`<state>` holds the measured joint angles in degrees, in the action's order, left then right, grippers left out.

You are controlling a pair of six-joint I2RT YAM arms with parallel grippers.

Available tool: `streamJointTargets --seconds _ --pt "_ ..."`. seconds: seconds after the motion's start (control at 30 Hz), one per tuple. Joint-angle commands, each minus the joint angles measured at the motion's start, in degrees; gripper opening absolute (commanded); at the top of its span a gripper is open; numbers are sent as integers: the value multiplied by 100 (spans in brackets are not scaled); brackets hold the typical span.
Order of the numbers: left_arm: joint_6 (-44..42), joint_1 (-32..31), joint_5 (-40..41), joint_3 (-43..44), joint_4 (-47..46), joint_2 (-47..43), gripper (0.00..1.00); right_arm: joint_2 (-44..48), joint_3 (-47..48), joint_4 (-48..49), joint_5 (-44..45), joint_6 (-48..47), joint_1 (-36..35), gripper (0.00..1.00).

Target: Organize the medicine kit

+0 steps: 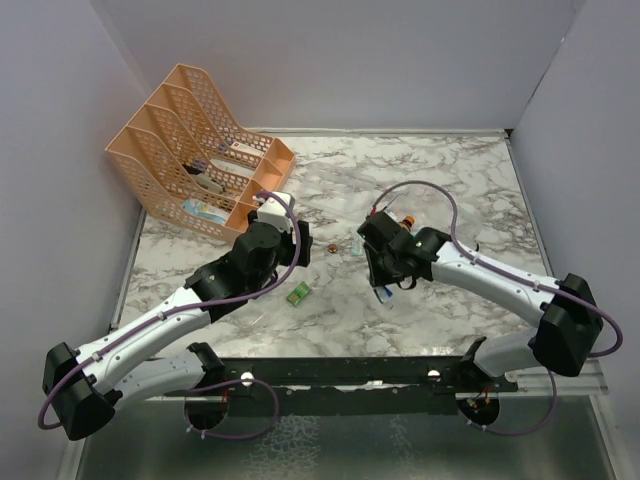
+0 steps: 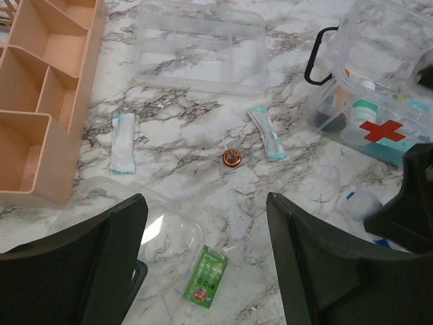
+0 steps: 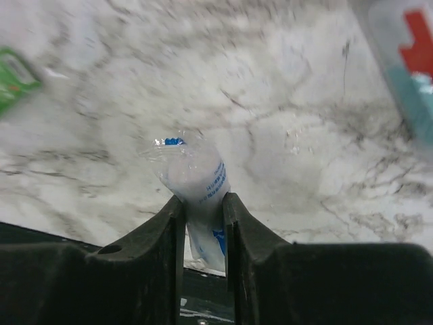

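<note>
My right gripper is shut on a white plastic packet with blue print and holds it just above the marble table. In the top view this gripper is at the table's middle. The clear medicine kit box with a red cross stands right beside it and shows at the right wrist view's top right edge. My left gripper is open and empty, above a green sachet that lies at the edge of a clear lid. In the top view the left gripper is just up-left of the sachet.
A peach desk organizer stands at the back left. In the left wrist view, a clear divided tray lies at the far side. Two teal-and-white sachets and a small orange round item lie on the table.
</note>
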<state>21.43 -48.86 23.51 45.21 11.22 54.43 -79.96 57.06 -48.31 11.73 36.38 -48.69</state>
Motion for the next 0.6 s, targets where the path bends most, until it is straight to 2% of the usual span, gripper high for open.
streamJointTargets --seconds 0.0,0.13,0.3,0.43,0.57 --pt "-65 17 134 274 164 -24 75 90 1263 360 212 -983 30 24" --pt "-36 16 174 263 218 -126 75 -249 2250 215 506 -1678 505 25" --pt "-31 10 93 260 207 -155 75 -294 3070 217 177 -2413 1360 24" --pt "-21 13 20 260 189 -151 75 -316 3399 70 197 -2822 1783 24" --pt "5 15 -32 219 146 -218 75 -317 3314 -100 431 -3115 2222 24"
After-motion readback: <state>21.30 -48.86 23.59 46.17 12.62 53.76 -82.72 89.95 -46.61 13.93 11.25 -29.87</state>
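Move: The right hand already holds the bagged blue-and-white tube just above the table; the clear medicine box with the red cross lies about 12 cm ahead, 12 cm to its right and 4 cm lower. The white sachet is some 11 cm ahead and 4 cm left, the copper-rimmed disc 10 cm ahead and 9 cm left, both about 7 cm below. From the left hand, the box lies about 6 cm ahead, 25 cm right and 18 cm below. With the blue-and-white tube still pinched between its fingers, the right hand sweeps quickly up by about 19 cm and forward some 16 cm, bearing left at first and then swinging back to the right to come high above the left side of the medicine box, slowing towards the end. On the way the wrist tips the fingers forward and up by about 30 degrees, away from pointing nearly straight down, and their grip doesn't change. ##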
